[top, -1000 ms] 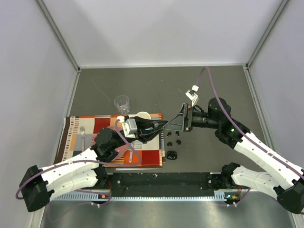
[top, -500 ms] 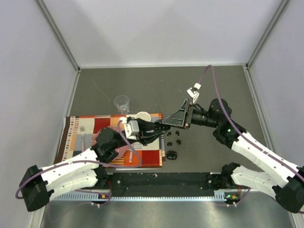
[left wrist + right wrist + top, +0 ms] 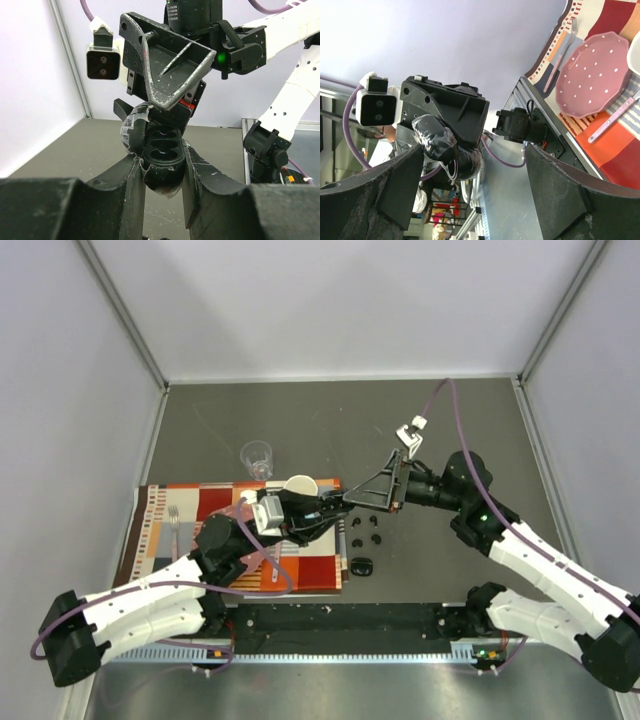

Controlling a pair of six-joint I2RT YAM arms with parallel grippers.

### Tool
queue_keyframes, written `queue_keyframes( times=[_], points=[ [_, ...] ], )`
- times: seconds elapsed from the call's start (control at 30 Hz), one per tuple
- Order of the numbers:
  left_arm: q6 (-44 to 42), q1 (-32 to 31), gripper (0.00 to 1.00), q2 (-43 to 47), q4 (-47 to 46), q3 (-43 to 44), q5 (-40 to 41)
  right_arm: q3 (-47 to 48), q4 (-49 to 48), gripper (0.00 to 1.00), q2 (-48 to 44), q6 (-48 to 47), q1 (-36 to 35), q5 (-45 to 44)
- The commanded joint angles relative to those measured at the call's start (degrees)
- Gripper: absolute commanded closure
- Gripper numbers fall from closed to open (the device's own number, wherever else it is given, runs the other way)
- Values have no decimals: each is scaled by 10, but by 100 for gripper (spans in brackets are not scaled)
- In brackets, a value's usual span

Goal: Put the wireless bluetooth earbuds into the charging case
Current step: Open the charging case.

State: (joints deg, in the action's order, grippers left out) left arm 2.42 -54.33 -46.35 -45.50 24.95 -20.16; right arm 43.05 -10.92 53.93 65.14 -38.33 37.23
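Observation:
The black charging case [image 3: 161, 150] is held off the table with its lid flipped open, and two empty sockets show. My left gripper [image 3: 162, 165] is shut on its lower half. In the top view the left gripper [image 3: 333, 505] hovers over the placemat's right edge. My right gripper [image 3: 350, 501] faces it tip to tip, jaws open, holding nothing. In the right wrist view the taped case [image 3: 442, 145] sits by the left finger [image 3: 395, 185]. Several tiny black earbuds [image 3: 366, 532] lie on the table just below both grippers.
A second black oval case [image 3: 362, 565] lies near the front. The striped placemat [image 3: 180, 502] carries a fork [image 3: 173, 523], a white mug [image 3: 300, 484] and a pink dotted plate [image 3: 592, 75]. A clear glass [image 3: 257, 457] stands behind it.
The right gripper has risen a little and its jaws have spread wider. The left gripper has carried the case slightly up and left, away from it.

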Motion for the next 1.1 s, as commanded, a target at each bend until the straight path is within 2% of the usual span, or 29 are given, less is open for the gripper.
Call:
queue_keyframes(
  times=[0.0,0.23,0.4,0.53,0.63,0.67,0.8,0.87,0.93,1.07],
  points=[
    [-1,-4,100,6,-57,2,12,-3,-10,20,-16,-7,7,3],
    [-7,-4,100,5,-62,3,23,-5,5,33,-22,-7,7,8],
    [-7,-4,100,0,-64,5,15,-2,12,36,-18,-7,7,7],
    [-7,-4,100,-8,-68,10,-4,-1,-12,39,0,10,7,13],
    [-9,-4,100,-16,-61,15,-20,-1,-45,46,13,31,6,29],
    [-10,-4,100,-19,-60,18,-22,0,-62,53,20,41,4,32],
    [-15,-4,100,-25,-58,20,-15,8,-66,65,27,46,-4,45],
    [-19,-4,100,-24,-56,21,-8,6,-67,77,25,52,-5,45],
    [-19,-4,99,-24,-47,23,2,1,-67,80,20,56,-5,46],
    [-18,-4,87,-23,-45,20,14,-5,-67,97,11,63,-5,43]
  ],
)
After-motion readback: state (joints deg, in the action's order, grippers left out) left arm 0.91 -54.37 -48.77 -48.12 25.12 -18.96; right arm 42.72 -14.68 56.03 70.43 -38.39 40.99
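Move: Held still in the left fingers about 30 cm above the table, the charging case has its middle some 1 cm to the right of the left hand's point. From the right hand that case lies about 2 cm to the left and 1 cm back, level with it, between the spread fingers. Down on the table, roughly 30 cm below the right hand, are the loose earbuds some 5 cm ahead and 3 cm right, the second case 3 cm back and 2 cm right, and the mug 12 cm ahead and 11 cm left. Closing around the exposed end of the charging case, the right fingers come in from wide open to a narrow gap and pinch it, while that hand eases back nearly 1 cm, then slightly left onto the case with a turn of about 5 degrees. The left hand keeps its grip, lifting the case about 1 cm and lowering it again as it drifts slightly forward. ##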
